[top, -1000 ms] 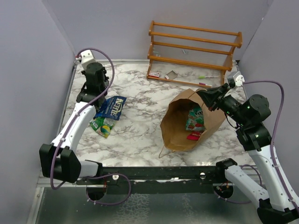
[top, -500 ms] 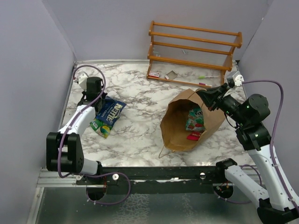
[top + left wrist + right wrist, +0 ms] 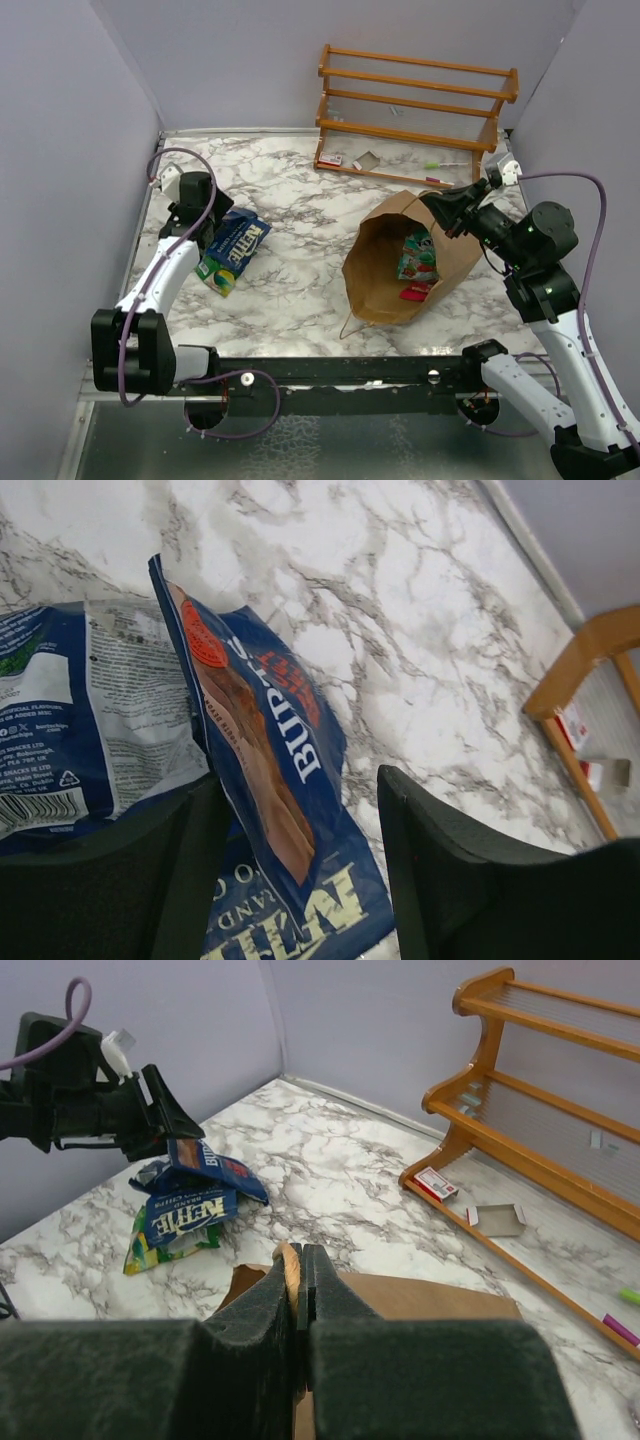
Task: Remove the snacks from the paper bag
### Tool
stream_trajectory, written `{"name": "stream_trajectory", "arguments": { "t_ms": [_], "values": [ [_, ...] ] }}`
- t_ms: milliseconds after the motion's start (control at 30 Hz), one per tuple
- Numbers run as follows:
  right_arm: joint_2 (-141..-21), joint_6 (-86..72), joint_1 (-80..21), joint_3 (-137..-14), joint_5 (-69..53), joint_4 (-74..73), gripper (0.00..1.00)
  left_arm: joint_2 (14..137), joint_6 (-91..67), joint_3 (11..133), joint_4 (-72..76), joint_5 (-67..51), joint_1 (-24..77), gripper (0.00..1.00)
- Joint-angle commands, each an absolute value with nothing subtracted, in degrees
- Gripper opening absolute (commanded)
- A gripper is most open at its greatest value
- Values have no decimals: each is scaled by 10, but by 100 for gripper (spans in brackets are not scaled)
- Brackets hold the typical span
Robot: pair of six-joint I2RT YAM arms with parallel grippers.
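The brown paper bag (image 3: 385,262) lies on its side, mouth toward the arms. My right gripper (image 3: 432,201) is shut on its upper handle. A teal-red packet (image 3: 418,255) and a small red-white one (image 3: 415,292) show inside. At the left, dark blue packets (image 3: 240,238) lie over a green-yellow packet (image 3: 218,272). My left gripper (image 3: 212,226) is open there. In the left wrist view one dark blue packet (image 3: 255,730) stands on edge between the fingers (image 3: 450,880), leaning by the left one, above a blue packet with pale lettering (image 3: 330,915).
An orange wooden rack (image 3: 415,110) stands at the back, with small red-white and grey scraps (image 3: 362,160) and thin pink and green sticks (image 3: 440,166) at its foot. Lilac walls close in the left, back and right sides.
My left gripper has opened and let go of the dark blue packet, which now rests on the pile. The left arm moved lower. The right arm and bag have not moved.
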State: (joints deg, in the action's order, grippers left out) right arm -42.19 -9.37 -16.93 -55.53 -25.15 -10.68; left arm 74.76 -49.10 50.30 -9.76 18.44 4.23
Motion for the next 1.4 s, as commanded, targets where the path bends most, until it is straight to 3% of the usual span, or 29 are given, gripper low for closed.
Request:
{"name": "stream_trajectory", "arguments": {
  "t_ms": [0, 133, 200, 467, 633, 800, 900, 1033, 1200, 1367],
  "values": [
    [-413, -95, -171, -551, -254, -98, 2, 686, -459, 517, -101, 106, 40, 65],
    [-412, -96, -171, -546, -259, -96, 2, 633, -418, 498, -55, -8, 40, 80],
    [-412, -96, -171, -545, -266, -98, 2, 611, -404, 486, -20, -79, 40, 84],
    [-391, -89, -171, -515, -355, -96, 2, 578, -385, 459, 76, -274, 122, 76],
    [-383, -204, -171, -424, -473, -28, 2, 516, -318, 412, 73, -199, 244, 76],
    [-414, -451, -171, -231, -595, 271, 2, 470, -292, 375, 47, -179, 257, 76],
    [-430, -395, -171, -269, -580, 185, 2, 439, -299, 343, 59, -212, 260, 76],
    [-424, -259, -171, -371, -473, 4, 2, 384, -339, 285, 97, -242, 280, 76],
    [-420, -223, -171, -397, -426, -23, 2, 327, -389, 198, 180, -212, 356, 83],
    [-426, -230, -171, -399, -425, -23, 2, 360, -357, 173, 230, -92, 519, 85]
  ]
}}
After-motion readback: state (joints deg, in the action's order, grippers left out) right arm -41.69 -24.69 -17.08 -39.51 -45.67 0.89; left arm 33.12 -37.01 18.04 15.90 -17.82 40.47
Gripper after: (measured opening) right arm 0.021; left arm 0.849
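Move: The red pack in the paper bag lies about 51 cm to the left hand's right, 19 cm back and 11 cm lower; the green pack lies 7 cm beyond it, at much the same distance right. The bag's mouth is nearer, some 43 cm right and 14 cm back. The just-released Burts packet stands about 6 cm right below the fingers. From the right hand, which still grips the bag's rim, the red pack lies 32 cm below, 4 cm back and 4 cm right. Lift the left gripper about 12 cm clear of the Burts packet, then swing it right and back, some 24 cm each way, towards the bag's mouth, sinking late. Turn it about 75 degrees clockwise and level the fingers while opening wider. Keep the right pinch on the rim: dip it roughly 16 cm, tipping down, then bring it halfway back up, ending slightly left and back. ##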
